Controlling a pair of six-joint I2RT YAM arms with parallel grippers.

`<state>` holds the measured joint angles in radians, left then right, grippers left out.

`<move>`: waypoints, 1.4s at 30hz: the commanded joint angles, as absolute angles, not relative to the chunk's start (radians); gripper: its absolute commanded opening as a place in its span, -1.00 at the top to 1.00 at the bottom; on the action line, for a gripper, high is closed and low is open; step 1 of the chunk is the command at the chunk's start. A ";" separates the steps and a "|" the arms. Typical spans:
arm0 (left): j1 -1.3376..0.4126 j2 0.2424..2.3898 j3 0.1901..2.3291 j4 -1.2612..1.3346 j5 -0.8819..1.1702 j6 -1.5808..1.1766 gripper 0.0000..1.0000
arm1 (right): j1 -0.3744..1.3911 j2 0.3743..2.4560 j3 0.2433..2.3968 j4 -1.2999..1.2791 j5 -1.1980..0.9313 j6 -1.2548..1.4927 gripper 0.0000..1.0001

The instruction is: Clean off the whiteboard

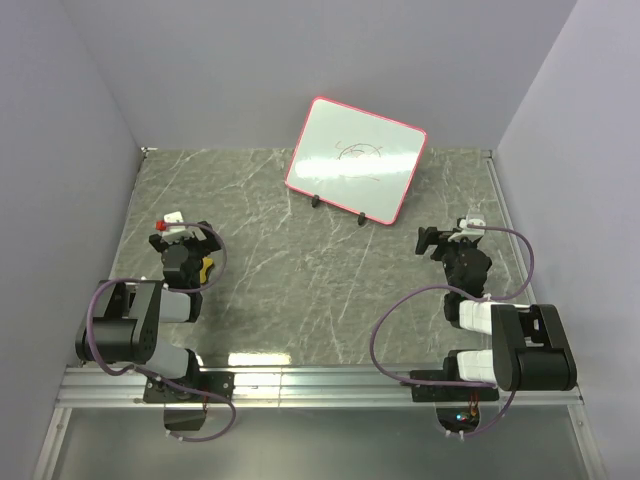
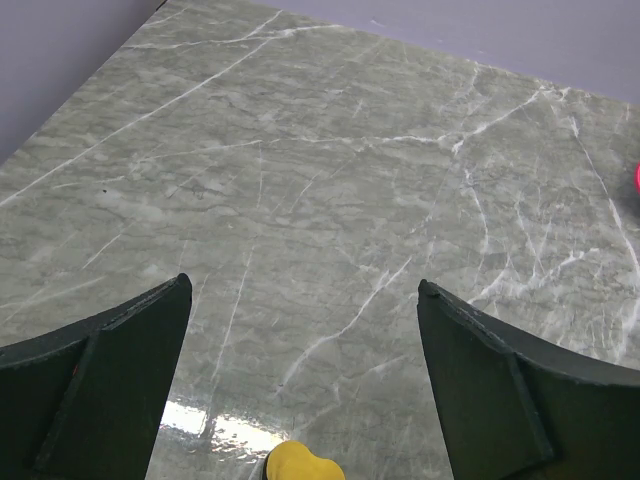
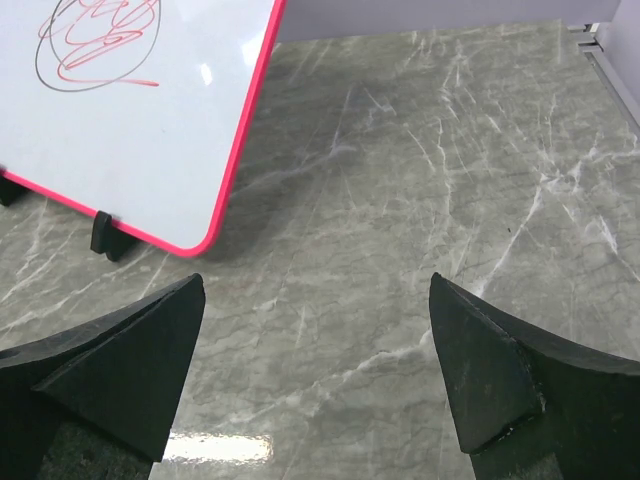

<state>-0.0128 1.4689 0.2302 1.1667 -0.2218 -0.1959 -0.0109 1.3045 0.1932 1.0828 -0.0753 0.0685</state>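
Note:
The whiteboard (image 1: 355, 160) stands tilted on two black feet at the back middle of the marble table, pink-red frame, pen scribbles near its centre. It also shows in the right wrist view (image 3: 130, 120) at upper left, with red and black scribbles. A small yellow eraser (image 1: 206, 268) lies under the left arm; its tip shows at the bottom edge of the left wrist view (image 2: 303, 464). My left gripper (image 2: 303, 290) is open and empty above the table, just beyond the eraser. My right gripper (image 3: 315, 285) is open and empty, to the right of the board.
Grey-purple walls close in the table on the left, back and right. A metal rail (image 1: 320, 385) runs along the near edge by the arm bases. A purple cable (image 1: 395, 330) loops from the right arm over the table.

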 commanded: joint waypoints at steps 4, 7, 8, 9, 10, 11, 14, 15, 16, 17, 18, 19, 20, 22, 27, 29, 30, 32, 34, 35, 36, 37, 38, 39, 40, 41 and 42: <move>-0.015 1.457 0.242 1.220 -0.202 -0.184 -0.99 | -0.005 1.296 0.213 1.112 -0.061 0.055 -0.99; -0.015 1.457 0.242 1.220 -0.202 -0.184 -0.99 | -0.005 1.296 0.213 1.114 -0.063 0.055 -0.99; -0.015 1.457 0.242 1.221 -0.202 -0.186 -0.99 | -0.005 1.296 0.213 1.114 -0.061 0.054 -1.00; -0.015 1.457 0.242 1.220 -0.202 -0.186 -0.99 | -0.005 1.295 0.215 1.112 -0.061 0.055 -0.99; -0.015 1.457 0.242 1.220 -0.202 -0.184 -0.99 | -0.005 1.296 0.215 1.112 -0.061 0.055 -0.99; -0.015 1.457 0.242 1.220 -0.202 -0.186 -0.99 | -0.005 1.296 0.213 1.112 -0.061 0.055 -1.00; -0.015 1.459 0.242 1.220 -0.202 -0.184 -0.99 | -0.005 1.298 0.215 1.111 -0.060 0.055 -0.99; -0.015 1.459 0.242 1.220 -0.202 -0.184 -0.99 | -0.005 1.296 0.213 1.114 -0.060 0.057 -0.99; -0.015 1.459 0.242 1.220 -0.202 -0.186 -0.99 | -0.005 1.293 0.212 1.115 -0.060 0.055 -0.99; -0.015 1.459 0.244 1.218 -0.202 -0.186 -0.99 | -0.005 1.286 0.233 1.086 -0.069 0.052 -0.99; -0.015 1.459 0.244 1.219 -0.202 -0.184 -0.99 | -0.005 1.269 0.257 1.031 -0.083 0.038 -1.00; -0.015 1.459 0.242 1.218 -0.202 -0.184 -0.99 | -0.005 1.246 0.291 0.970 -0.104 0.038 -1.00; -0.015 1.457 0.242 1.218 -0.204 -0.184 -0.99 | -0.005 1.236 0.360 0.830 -0.123 0.034 -1.00; -0.015 1.456 0.242 1.223 -0.202 -0.184 -0.99 | -0.005 1.206 0.405 0.737 -0.182 0.011 -0.99; -0.015 1.361 0.229 1.184 -0.227 -0.193 -0.99 | -0.005 1.076 0.446 0.664 -0.097 0.122 -0.99; -0.015 1.257 0.290 0.952 -0.254 -0.239 -0.99 | 0.023 1.002 0.513 0.548 -0.098 0.153 -0.99; -0.015 1.232 0.351 0.804 -0.277 -0.267 -0.99 | 0.028 0.967 0.549 0.488 -0.088 0.185 -0.99; -0.012 1.220 0.545 0.386 -0.342 -0.433 -0.99 | 0.051 0.939 0.671 0.294 -0.055 0.222 -0.99; -0.003 1.212 0.688 0.151 -0.356 -0.626 -0.99 | 0.063 0.901 0.745 0.188 -0.112 0.268 -0.99; 0.024 1.194 0.713 0.058 -0.309 -0.635 -0.99 | 0.075 0.884 0.793 0.131 -0.165 0.271 -0.99; 0.035 1.183 0.735 0.034 -0.231 -0.647 -0.99 | 0.101 0.846 0.811 0.106 -0.187 0.294 -0.99; 0.049 1.172 0.773 0.023 -0.087 -0.664 -0.99 | 0.109 0.825 0.827 0.054 -0.198 0.317 -0.99; 0.058 1.161 0.796 0.003 -0.024 -0.672 -0.99 | 0.112 0.809 0.856 0.008 -0.190 0.363 -0.99; 0.058 1.161 0.822 -0.042 0.007 -0.707 -0.99 | 0.112 0.778 0.864 -0.050 -0.128 0.488 -0.99; 0.060 1.166 0.878 -0.078 0.046 -0.731 -0.99 | 0.107 0.763 0.862 -0.107 -0.111 0.547 -0.99; 0.060 1.181 0.909 -0.153 0.054 -0.758 -0.99 | 0.097 0.752 0.856 -0.133 -0.100 0.621 -0.99; 0.064 1.193 0.939 -0.191 0.063 -0.820 -0.99 | 0.095 0.733 0.850 -0.155 -0.104 0.652 -0.99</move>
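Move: Just behind and beneath the open left gripper lies the yellow eraser, about 6 cm back, 2 cm to its right and 11 cm down. The whiteboard's middle is roughly 20 cm ahead of that hand, 43 cm to its right and a little lower. From the right hand, the whiteboard's middle is some 22 cm ahead, 19 cm left and 6 cm down, while the eraser is about 60 cm left, 5 cm back and 13 cm down. Rising empty and wide open, both hands leave their low start. The right goes first, about 24 cm up and some 6 cm left, easing slightly forward before drawing back past its start, its left side rolling up. The left follows later, up from the eraser about 13 cm and slightly forward, rolling its left side down nearly 30 degrees. ##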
